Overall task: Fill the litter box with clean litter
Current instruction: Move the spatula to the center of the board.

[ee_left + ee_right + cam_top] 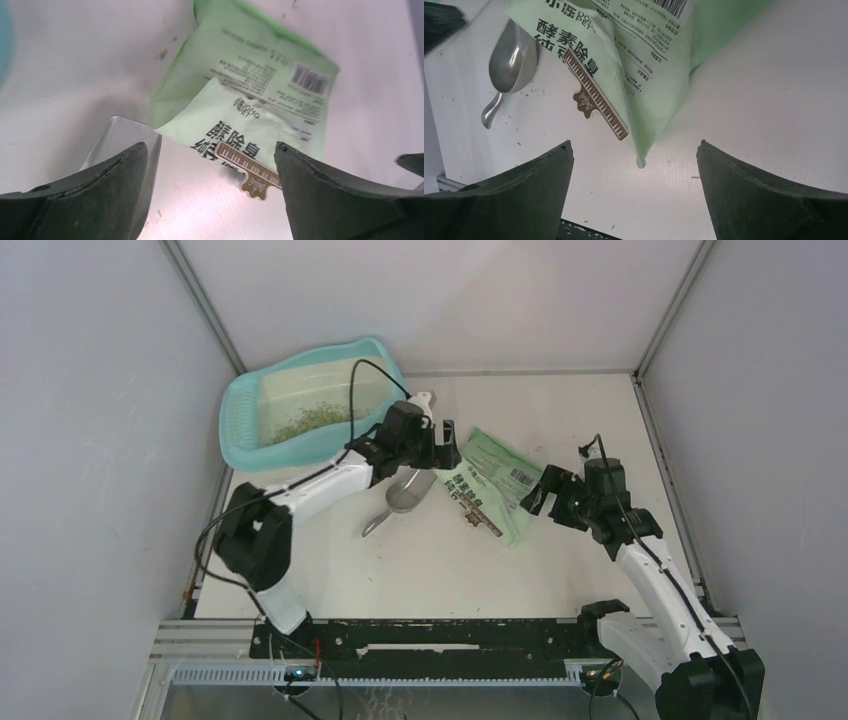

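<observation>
The light turquoise litter box (238, 432) stands at the back left, with a patch of pale green litter (308, 421) on its cream floor. My left gripper (447, 447) hovers open just right of the box, over the grey metal scoop (402, 496) and the edge of the flat green bag (500, 483). In the left wrist view the gripper (210, 150) holds nothing; the scoop (122, 137) lies under its left finger and the bag (250, 85) lies ahead. My right gripper (634, 147) is open and empty, just short of the bag's corner (640, 161).
The scoop (511, 55) lies on the white table left of the bag (639, 60). Loose crumbs dot the table around it. Grey walls close in on both sides. A sliver of the litter box (4, 45) shows at the left wrist view's edge.
</observation>
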Motion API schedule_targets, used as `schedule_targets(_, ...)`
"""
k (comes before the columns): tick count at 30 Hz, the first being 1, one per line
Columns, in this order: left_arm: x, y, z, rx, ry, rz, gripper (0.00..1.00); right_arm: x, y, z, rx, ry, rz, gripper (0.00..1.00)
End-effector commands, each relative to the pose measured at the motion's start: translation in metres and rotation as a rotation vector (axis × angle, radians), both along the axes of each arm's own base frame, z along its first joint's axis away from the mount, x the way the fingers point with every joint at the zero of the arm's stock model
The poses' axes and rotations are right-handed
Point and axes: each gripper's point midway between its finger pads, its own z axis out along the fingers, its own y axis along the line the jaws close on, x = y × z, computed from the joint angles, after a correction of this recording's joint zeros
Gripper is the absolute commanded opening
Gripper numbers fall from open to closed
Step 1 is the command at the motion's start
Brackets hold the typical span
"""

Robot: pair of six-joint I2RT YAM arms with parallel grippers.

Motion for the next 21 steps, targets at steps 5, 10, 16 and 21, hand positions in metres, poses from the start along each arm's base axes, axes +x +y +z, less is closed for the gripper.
schedule_targets(5, -0.031, 0.096, 0.119, 0.002, -0.314, 0.248, 1.0, 0.024, -0.026, 0.043, -0.121, -0.305, -0.051, 0.99)
schedule_targets(10, -0.07, 0.196, 0.112, 0.03, -0.406, 0.521, 1.0, 0.034, -0.069, 0.066, -0.265, -0.534, -0.238, 0.99)
schedule_targets(16, -0.111, 0.292, 0.07, 0.228, -0.486, 0.83, 1.0, 0.036, -0.108, 0.058, -0.349, -0.645, -0.45, 0.99)
schedule_targets(21, -0.115, 0.322, 0.036, 0.337, -0.53, 0.882, 1.0, 0.044, -0.117, 0.034, -0.393, -0.683, -0.49, 0.99)
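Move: The spatula has already been set down and lies about 8 cm to the left of the left hand, 4 cm back and 10 cm below. The litter bag is about 11 cm to that hand's right, level with it fore and aft; the litter box stands about 17 cm ahead and 27 cm left. From the right hand the spatula lies about 30 cm left and 9 cm ahead, the bag about 10 cm left and 11 cm ahead, both roughly 10 cm down. The left hand, empty and wide open, leaves the spatula in a fast arc of about 29 cm to the left while drawing back some 11 cm, first climbing about 14 cm and then sinking most of that again, its fingers turning some 45 degrees counter-clockwise and tipping up, to finish in front of the litter box. The right hand, also empty and staying open, goes right away from the bag and a little forward, rising slightly before it settles back, its fingers tipping up and turning clockwise. ##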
